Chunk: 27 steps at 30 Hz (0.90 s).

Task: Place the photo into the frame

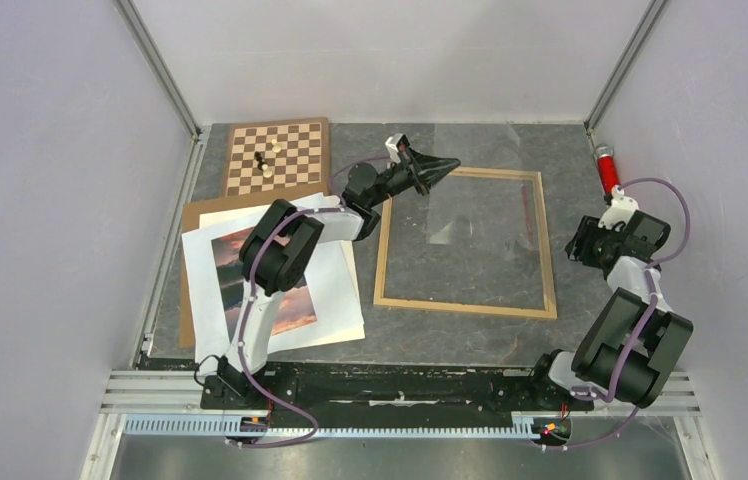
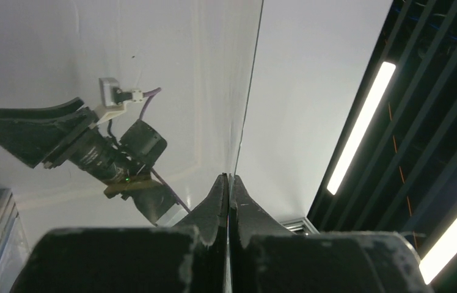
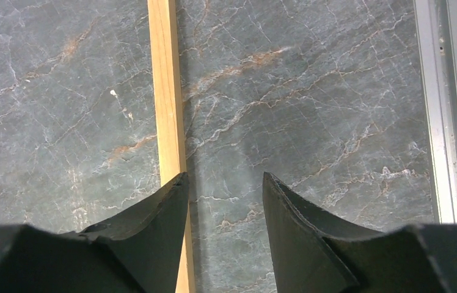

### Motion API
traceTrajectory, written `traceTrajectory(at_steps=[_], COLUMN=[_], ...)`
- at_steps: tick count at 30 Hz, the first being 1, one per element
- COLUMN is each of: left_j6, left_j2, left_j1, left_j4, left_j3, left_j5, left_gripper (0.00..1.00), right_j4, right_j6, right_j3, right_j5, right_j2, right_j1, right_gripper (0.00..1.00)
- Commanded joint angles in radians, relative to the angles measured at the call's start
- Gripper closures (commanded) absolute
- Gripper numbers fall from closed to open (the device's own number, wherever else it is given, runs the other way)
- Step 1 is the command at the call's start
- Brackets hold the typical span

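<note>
The photo (image 1: 295,305), a sunset lake print, lies at the left on white sheets, partly hidden under my left arm. The light wooden frame (image 1: 465,305) lies flat mid-table with marble showing through it. My left gripper (image 1: 450,163) is above the frame's far left corner, shut on the edge of a clear pane (image 1: 480,190) held up on edge over the frame. In the left wrist view the pane (image 2: 153,61) runs up from between the closed jaws (image 2: 229,180) and mirrors the gripper. My right gripper (image 1: 582,245) stands open just to the right of the frame's right rail (image 3: 165,91), with nothing between its fingers (image 3: 225,177).
A chessboard (image 1: 277,155) with a few pieces (image 1: 263,162) sits at the back left. A brown backing board (image 1: 188,300) lies under the white sheets (image 1: 335,290). A red cylinder (image 1: 606,168) rests by the right wall. Metal rails border the table.
</note>
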Motion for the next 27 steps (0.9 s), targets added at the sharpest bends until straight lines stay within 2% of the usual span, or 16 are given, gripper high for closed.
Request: traceTrajectory(at_steps=[1, 14, 18, 27], left_j6=[-0.245, 0.036, 0.107, 0.339], left_j2=[0.024, 0.009, 0.017, -0.009], left_j1=[-0.015, 0.053, 0.084, 0.131], left_j4=[0.076, 0.028, -0.001, -0.216], left_j3=[-0.082, -0.33, -0.327, -0.276], left_j5=[-0.003, 0.132, 0.157, 0.206], left_gripper=[0.98, 0.98, 0.98, 0.98], right_j4=[0.013, 0.017, 0.025, 0.035], right_j6=[-0.017, -0.038, -0.032, -0.034], right_j3=[-0.017, -0.044, -0.049, -0.053], right_j5=[-0.003, -0.019, -0.024, -0.022], right_j2=[-0.023, -0.02, -0.007, 0.004], right_j1=[-0.014, -0.023, -0.024, -0.024], right_gripper=[0.5, 0.49, 0.49, 0.49])
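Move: The left hand holds a clear sheet high over the frame. The middle of the frame's opening lies some 28 cm below that hand, about 4 cm to its right and 2 cm back. The frame's left rail is about 14 cm to its left, level with it front to back, and the photo some 40 cm left and 11 cm back. From the right hand, the frame's middle lies about 22 cm left, 4 cm ahead and 7 cm below. Still pinching the clear sheet by its edge, the left hand brings it down about 17 cm towards the frame, quickly at first and drawing slightly back, then moves some 5 cm left towards the left rail. Its fingertips dip some 20 degrees to nearly level and stay shut. The empty, half-open right hand eases about 2 cm back and down beside the right rail. ##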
